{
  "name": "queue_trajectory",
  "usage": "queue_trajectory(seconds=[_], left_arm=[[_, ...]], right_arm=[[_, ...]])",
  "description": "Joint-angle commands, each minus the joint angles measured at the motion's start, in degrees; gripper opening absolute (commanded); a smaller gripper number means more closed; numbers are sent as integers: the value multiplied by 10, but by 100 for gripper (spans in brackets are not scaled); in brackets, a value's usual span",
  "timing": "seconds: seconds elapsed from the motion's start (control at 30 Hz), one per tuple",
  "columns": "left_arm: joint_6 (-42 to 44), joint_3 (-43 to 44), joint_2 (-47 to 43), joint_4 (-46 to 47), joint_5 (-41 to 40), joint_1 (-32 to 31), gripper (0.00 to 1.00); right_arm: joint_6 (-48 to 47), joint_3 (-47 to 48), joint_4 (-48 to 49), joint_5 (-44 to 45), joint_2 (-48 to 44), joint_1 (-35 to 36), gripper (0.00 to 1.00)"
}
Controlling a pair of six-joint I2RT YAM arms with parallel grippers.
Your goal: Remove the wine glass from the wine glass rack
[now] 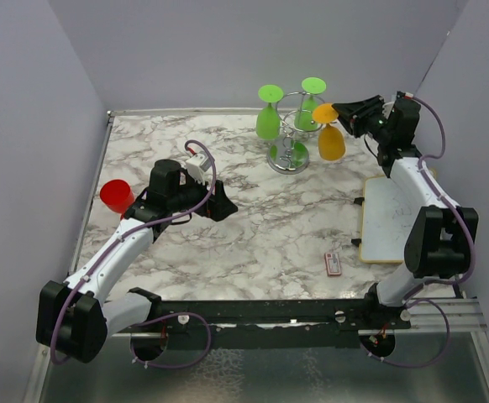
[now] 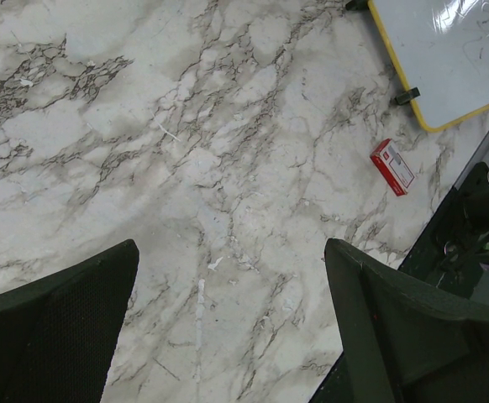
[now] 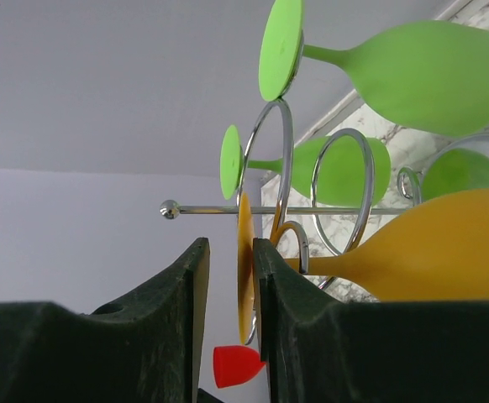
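Observation:
The chrome wine glass rack (image 1: 288, 158) stands at the back of the marble table. An orange wine glass (image 1: 331, 143) hangs bowl-down from its right arm, and green glasses (image 1: 268, 117) hang from other arms. My right gripper (image 1: 344, 117) is at the orange glass's foot. In the right wrist view the rack (image 3: 278, 210) is close, and the gripper (image 3: 228, 248) straddles the orange foot disc (image 3: 245, 269). The disc rests against one finger, with a gap to the other. My left gripper (image 1: 228, 206) is open and empty over the table, as the left wrist view (image 2: 232, 252) shows.
A red cup (image 1: 117, 196) stands at the left edge. A yellow-edged whiteboard (image 1: 387, 218) lies at the right, and a small red box (image 1: 333, 264) lies near its front corner. Walls close in on the table at the back and sides.

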Motion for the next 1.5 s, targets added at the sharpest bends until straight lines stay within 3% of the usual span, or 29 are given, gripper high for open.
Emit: queue_trajectory(seconds=[0.0,0.1,0.33,0.53,0.8,0.97,1.27,1.47], left_arm=[[11,-2,-5,10,-8,-4,94],[11,-2,-6,10,-9,-4,94],[11,-1,-4,9,-10,-3,94],[11,0,-2,9,-11,-4,94],[12,-1,0,8,-15,-4,94],[14,-1,-1,5,-18,-3,94],[14,-1,-4,3,-19,-4,94],[15,-2,-8,2,-23,-4,94]], right_arm=[[-8,18,-6,12,12,11,27],[-17,18,-14,14,12,14,26],[-24,18,-22,21,0,14,10],[-1,14,-26,52,-25,13,5],[20,14,-45,91,-57,13,4],[40,32,-133,134,-68,12,3],[47,18,-165,183,-106,4,3],[58,33,-241,211,-117,-4,3]])
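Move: The orange glass hangs upside down, its base already between my right hand's half-open fingers; its middle is about 2 cm left, 1 cm ahead and 8 cm below. The rack's centre is some 8 cm left and 2 cm ahead. One green glass hangs 5 cm left and 8 cm ahead, the other about 15 cm left and 5 cm ahead. From my left hand the orange glass is roughly 24 cm ahead, 25 cm right, nearly level. I dip my right hand about 1 cm while easing slightly left, shutting its fingers to pinch the orange glass's base. Then, keeping hold, I draw the glass right about 5 cm and a little back, away from the rack, rising a bit and turning the wrist some 17 degrees clockwise. ##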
